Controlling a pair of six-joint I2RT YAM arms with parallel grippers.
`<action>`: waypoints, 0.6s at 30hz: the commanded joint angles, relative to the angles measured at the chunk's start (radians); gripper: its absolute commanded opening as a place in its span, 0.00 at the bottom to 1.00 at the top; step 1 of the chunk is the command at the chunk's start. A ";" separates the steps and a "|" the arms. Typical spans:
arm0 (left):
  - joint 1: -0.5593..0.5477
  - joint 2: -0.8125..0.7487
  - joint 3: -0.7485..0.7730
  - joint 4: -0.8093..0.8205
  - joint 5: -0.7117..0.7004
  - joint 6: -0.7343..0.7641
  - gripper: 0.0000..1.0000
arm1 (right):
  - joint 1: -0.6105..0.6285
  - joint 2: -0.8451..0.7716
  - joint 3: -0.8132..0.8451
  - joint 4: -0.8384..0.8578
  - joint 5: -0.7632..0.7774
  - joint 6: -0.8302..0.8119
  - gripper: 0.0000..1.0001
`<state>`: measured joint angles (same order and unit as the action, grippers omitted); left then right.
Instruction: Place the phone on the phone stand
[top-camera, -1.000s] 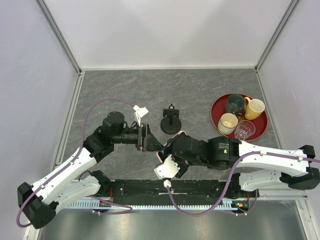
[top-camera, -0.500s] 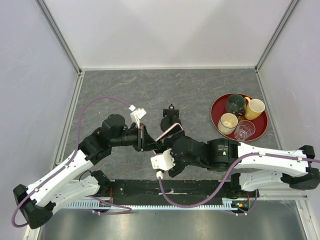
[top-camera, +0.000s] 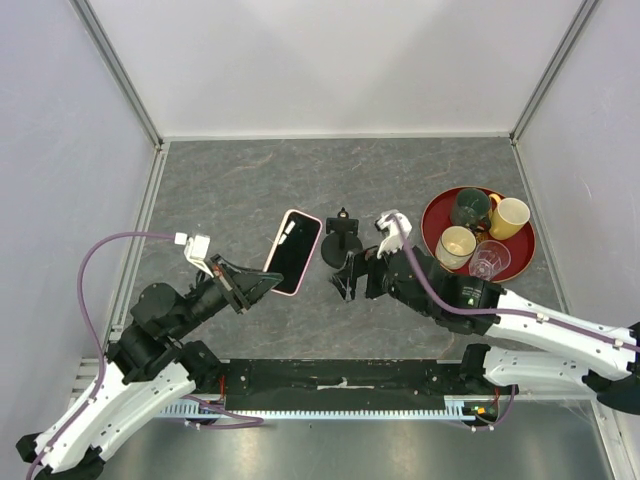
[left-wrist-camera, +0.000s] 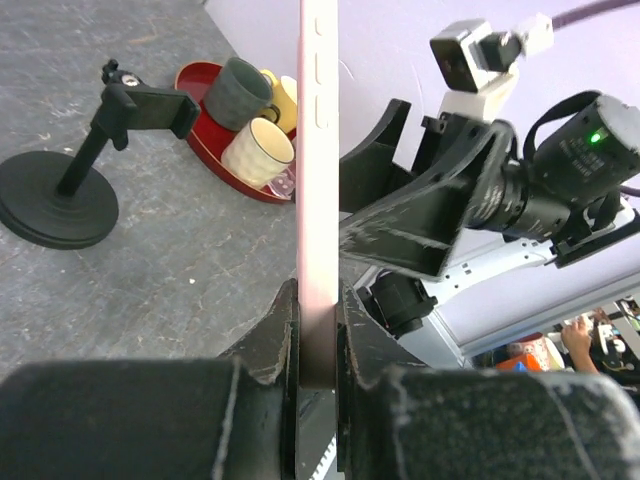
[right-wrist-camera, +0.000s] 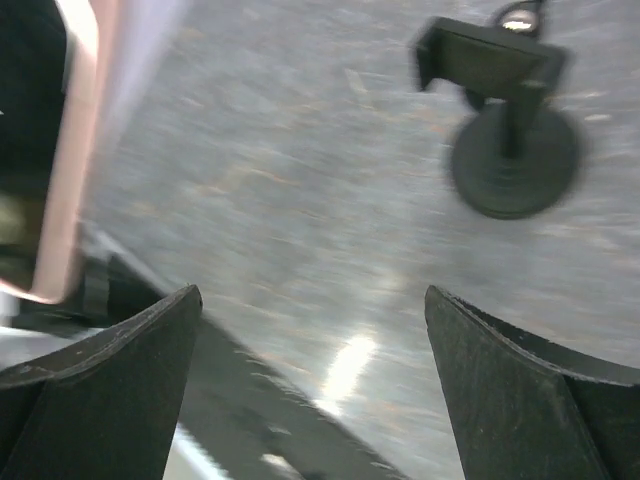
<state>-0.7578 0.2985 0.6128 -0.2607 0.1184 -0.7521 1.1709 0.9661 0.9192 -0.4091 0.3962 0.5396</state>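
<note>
The phone (top-camera: 295, 250) has a pink case and a black screen. It hangs above the table just left of the phone stand (top-camera: 342, 247). My left gripper (top-camera: 265, 285) is shut on its near end. In the left wrist view the phone (left-wrist-camera: 318, 150) stands edge-on and upright between my fingers (left-wrist-camera: 275, 335). The stand (left-wrist-camera: 55, 195) is on the table to its left, cradle empty. My right gripper (top-camera: 358, 279) is open with nothing in it, just in front of the stand. The right wrist view shows the stand (right-wrist-camera: 510, 150) ahead and the phone (right-wrist-camera: 70, 150) at the left edge.
A red tray (top-camera: 434, 222) at the right holds several cups and a clear glass. It shows behind the stand in the left wrist view as the tray (left-wrist-camera: 200, 140). My right arm (left-wrist-camera: 480, 190) is close on the phone's right side. Grey walls enclose the table.
My left gripper has shut on the phone and drawn back left, tilting it screen-up. My right gripper has opened wide, let go and turned in front of the stand.
</note>
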 joint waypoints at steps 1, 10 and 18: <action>0.002 -0.030 -0.038 0.222 0.075 -0.067 0.02 | -0.017 -0.038 -0.035 0.332 -0.239 0.488 0.98; 0.000 0.007 -0.016 0.170 0.056 0.049 0.02 | 0.123 0.088 0.134 0.330 0.000 0.712 0.98; 0.002 0.027 0.012 0.140 0.032 0.131 0.02 | 0.200 0.217 0.277 0.080 0.346 0.782 0.98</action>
<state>-0.7578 0.3397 0.5591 -0.2104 0.1669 -0.6960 1.3483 1.1618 1.1217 -0.1341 0.4927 1.2446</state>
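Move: The phone, upright in my left fingers, has its middle about 13 cm left of my right hand, 10 cm above it and only 1 cm ahead. From my left hand that middle is some 4 cm ahead, 3 cm right and 4 cm up. The phone stand is roughly 15 cm ahead, 3 cm left and 16 cm below my right hand; the red tray lies about 18 cm ahead, 30 cm right and 21 cm down. I bring my right hand up about 11 cm and as far to the left, easing back a few centimetres, towards the free side of the phone, turning the wrist some 45 degrees so the downward-slanting fingers come up nearly level. Its fingers stay wide open, not yet gripping. My left hand keeps its pinch on the phone's lower end and sinks about 2 cm. ##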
